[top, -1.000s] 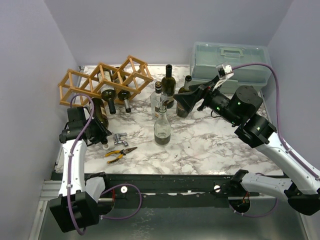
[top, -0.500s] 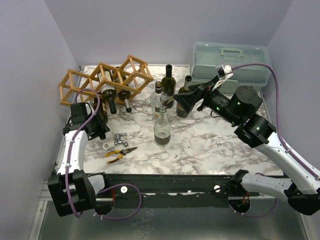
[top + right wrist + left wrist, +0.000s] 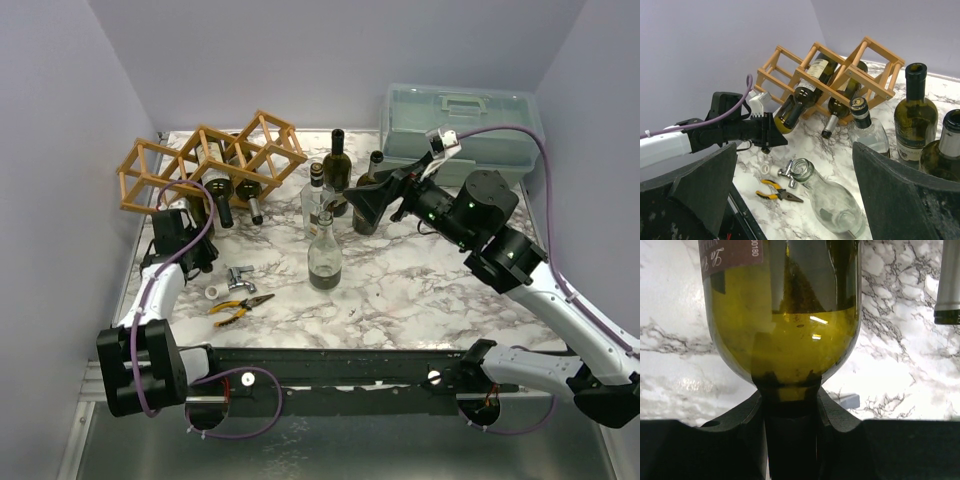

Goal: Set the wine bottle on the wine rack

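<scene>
The wine bottle (image 3: pixel 785 315) is olive-green with a dark red label. My left gripper (image 3: pixel 790 405) is shut on its neck. In the top view the bottle (image 3: pixel 197 212) lies tilted, base end toward the left lower cell of the wooden wine rack (image 3: pixel 210 160); how far it reaches in is hidden. Two other bottles (image 3: pixel 812 75) rest in the rack with their necks poking out the front. My right gripper (image 3: pixel 368 205) hangs open over the table's middle with nothing between its fingers (image 3: pixel 700 185).
A translucent toolbox (image 3: pixel 460 125) stands at the back right. Two dark bottles (image 3: pixel 338 165) and a square clear bottle (image 3: pixel 318 200) stand mid-table, with a clear glass bottle (image 3: pixel 325 255) in front. Yellow-handled pliers (image 3: pixel 240 305), a metal tap (image 3: pixel 238 277) and a white ring (image 3: pixel 215 292) lie near the left arm.
The left gripper has carried the bottle away from the table's front edge toward the rack, tipping its base end at the left cell. The right arm has hardly moved.
</scene>
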{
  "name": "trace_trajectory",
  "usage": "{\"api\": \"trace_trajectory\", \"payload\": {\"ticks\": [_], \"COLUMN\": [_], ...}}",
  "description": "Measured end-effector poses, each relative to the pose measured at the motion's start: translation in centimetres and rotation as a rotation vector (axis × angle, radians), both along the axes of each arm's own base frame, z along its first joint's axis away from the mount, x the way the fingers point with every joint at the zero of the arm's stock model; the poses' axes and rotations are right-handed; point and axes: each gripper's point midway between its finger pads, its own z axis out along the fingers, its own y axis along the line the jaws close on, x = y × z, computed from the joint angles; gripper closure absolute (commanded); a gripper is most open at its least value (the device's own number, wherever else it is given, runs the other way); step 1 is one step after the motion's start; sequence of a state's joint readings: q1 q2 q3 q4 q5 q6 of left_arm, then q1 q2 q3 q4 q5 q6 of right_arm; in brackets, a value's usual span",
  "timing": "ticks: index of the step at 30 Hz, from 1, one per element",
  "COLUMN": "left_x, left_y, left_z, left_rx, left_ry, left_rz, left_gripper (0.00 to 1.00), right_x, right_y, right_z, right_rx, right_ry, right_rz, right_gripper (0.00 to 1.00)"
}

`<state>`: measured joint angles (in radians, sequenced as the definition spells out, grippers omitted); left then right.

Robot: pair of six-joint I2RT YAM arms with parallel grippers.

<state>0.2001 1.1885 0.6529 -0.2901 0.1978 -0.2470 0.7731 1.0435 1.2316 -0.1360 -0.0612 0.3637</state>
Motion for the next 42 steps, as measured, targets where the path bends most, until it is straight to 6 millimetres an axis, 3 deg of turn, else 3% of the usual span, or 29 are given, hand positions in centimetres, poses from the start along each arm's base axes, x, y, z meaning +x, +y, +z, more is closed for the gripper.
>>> {"api": "trace_trajectory", "payload": {"ticks": [13,25,31,34,37,40,41,42], "left_x": [2.9,4.5,6.8,7.4,7.6,7.9,8.0,8.1], "left_y": [0.9,2.1,2.8,2.9,3.0,3.1,3.3,3.4], "left_z": [-1.8,-1.2,-1.2,-1.4,-1.6,-1.2,-0.6,-0.3], "left_rx": [0.05,0.092,0.102,0.105,0.103,0.095,0.103,0.105], "left_ry": [-0.05,-0.069,-0.072,-0.074,-0.069,-0.085,-0.104,-0.111], "left_rz": [0.015,0.003,-0.001,-0.004,-0.002,0.025,0.037,0.044], "left_gripper": [1.0,1.0,0.99,0.74,0.34,0.17,0.03,0.01], "right_x": [0.4,0.5,0.7,0.8,0.9,1.3,1.5,1.7], "right_y": [0.3,0.3,0.2,0.2,0.2,0.3,0.3,0.3], "right_z": [-0.7,-0.8,-0.9,-0.9,-1.0,-1.3,-1.5,-1.7], "right_rx": [-0.019,-0.025,-0.028,-0.031,-0.033,-0.041,-0.046,-0.052], "right_ry": [0.002,0.0,-0.001,-0.002,-0.001,0.005,0.007,0.009], "right_rz": [-0.001,-0.006,-0.013,-0.017,-0.023,-0.034,-0.042,-0.048], "right_gripper": [0.0,0.0,0.0,0.0,0.0,0.0,0.0,0.0]}}
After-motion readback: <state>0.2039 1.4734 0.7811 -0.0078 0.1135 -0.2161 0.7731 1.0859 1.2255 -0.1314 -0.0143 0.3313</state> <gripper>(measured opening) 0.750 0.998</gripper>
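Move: Just ahead of the left hand, which still grips the wine bottle by its neck, lies the low rack slot, about 17 cm forward, 4 cm left and roughly at hand height. The upper racked bottle is some 18 cm ahead, 3 cm right and 6 cm higher; the right racked bottle about 17 cm ahead and 12 cm right. The metal tap sits 6 cm back, 9 cm right and 6 cm below. From the right hand, the slot is roughly 8 cm ahead, 41 cm left and 30 cm lower. Feeding the wine bottle base-first into the low rack slot, the left hand pushes it forward by its neck about 8 cm, drifting some 3 cm left, sinking a couple of centimetres early on and rolling slightly so its left side rises. Once the advance has nearly stopped, the fingers open and let go of the neck, and the hand starts to lift. ##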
